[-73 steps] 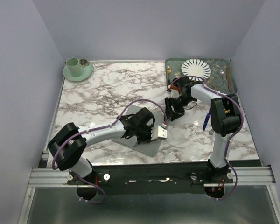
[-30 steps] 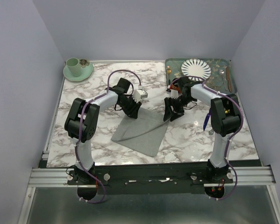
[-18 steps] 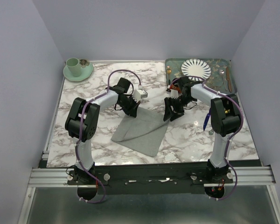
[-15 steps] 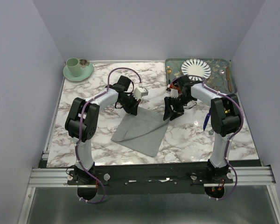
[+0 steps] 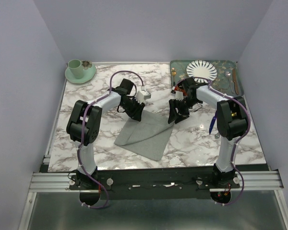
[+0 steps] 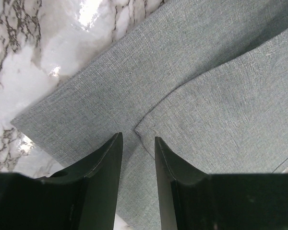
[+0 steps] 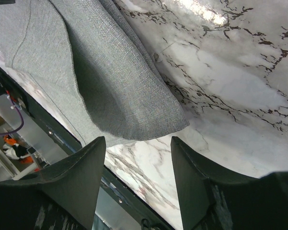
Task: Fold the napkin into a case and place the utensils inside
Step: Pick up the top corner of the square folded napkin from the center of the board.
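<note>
The grey napkin [image 5: 146, 135] lies folded on the marble, one layer over another. My left gripper [image 5: 137, 111] stands at its far left corner, open; in the left wrist view [image 6: 138, 139] the gap between the fingers is empty, with the top layer's corner [image 6: 140, 129] just beyond the tips. My right gripper [image 5: 175, 117] is open at the napkin's far right corner, where a raised fold of napkin [image 7: 134, 96] ends just short of the fingertips [image 7: 137, 141]. A spoon [image 5: 229, 75] lies on the tray. A slim dark blue utensil [image 5: 211, 124] lies by the right arm.
The green patterned tray [image 5: 221, 64] at the back right holds a striped plate [image 5: 201, 70], a small gold fork [image 5: 174, 73] and a brown-handled piece [image 5: 236, 81]. A green cup on a saucer [image 5: 78, 71] stands at the back left.
My left arm has swung from the napkin's near right part to its far left corner, uncovering the folded cloth. In the last second it shifted slightly. The right arm hardly moved.
</note>
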Controlling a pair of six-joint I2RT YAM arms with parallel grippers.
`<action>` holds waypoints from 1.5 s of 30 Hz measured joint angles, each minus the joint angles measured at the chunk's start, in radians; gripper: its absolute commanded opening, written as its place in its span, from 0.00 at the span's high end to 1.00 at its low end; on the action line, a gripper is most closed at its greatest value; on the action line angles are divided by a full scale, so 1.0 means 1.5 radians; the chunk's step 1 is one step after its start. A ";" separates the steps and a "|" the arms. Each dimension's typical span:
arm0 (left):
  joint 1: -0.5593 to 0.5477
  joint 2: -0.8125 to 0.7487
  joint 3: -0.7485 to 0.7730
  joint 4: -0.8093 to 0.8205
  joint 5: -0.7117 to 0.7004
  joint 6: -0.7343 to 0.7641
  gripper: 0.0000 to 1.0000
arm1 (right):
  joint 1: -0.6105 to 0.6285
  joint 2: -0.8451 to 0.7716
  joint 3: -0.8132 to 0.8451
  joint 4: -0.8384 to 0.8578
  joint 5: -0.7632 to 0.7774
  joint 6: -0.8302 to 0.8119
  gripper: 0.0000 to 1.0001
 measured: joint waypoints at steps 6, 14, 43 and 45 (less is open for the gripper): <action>-0.006 0.000 -0.003 0.004 0.000 -0.008 0.57 | 0.000 0.000 0.001 -0.001 0.000 0.000 0.35; -0.016 0.004 -0.007 0.011 -0.001 -0.014 0.66 | 0.000 0.000 0.001 -0.001 0.000 0.000 0.35; -0.056 0.004 -0.019 0.047 -0.064 -0.031 1.00 | 0.000 0.000 0.001 -0.001 -0.005 0.000 0.35; -0.057 0.001 -0.019 0.041 -0.066 -0.030 1.00 | 0.000 0.000 0.001 -0.001 -0.005 0.000 0.35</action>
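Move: The napkin's loose inner flap corner lies just under the left fingertips, about 1 cm back, 2 cm to the right and 2 cm below. From that hand, the outer top corner is roughly 5 cm ahead and 1 cm left, and the right corner about 3 cm back and 16 cm right, all at table height. From the right hand, the flap corner is some 15 cm left, level fore-and-aft, 2 cm below. The napkin's flap corner is approached by the left hand, which eases about 2 cm to the right, 1 cm back and just over 1 cm down towards it, tilting only slightly. Its fingers, part-open at first, narrow a little, widen again, then shut fully at the corner, the tips coming onto the cloth. ##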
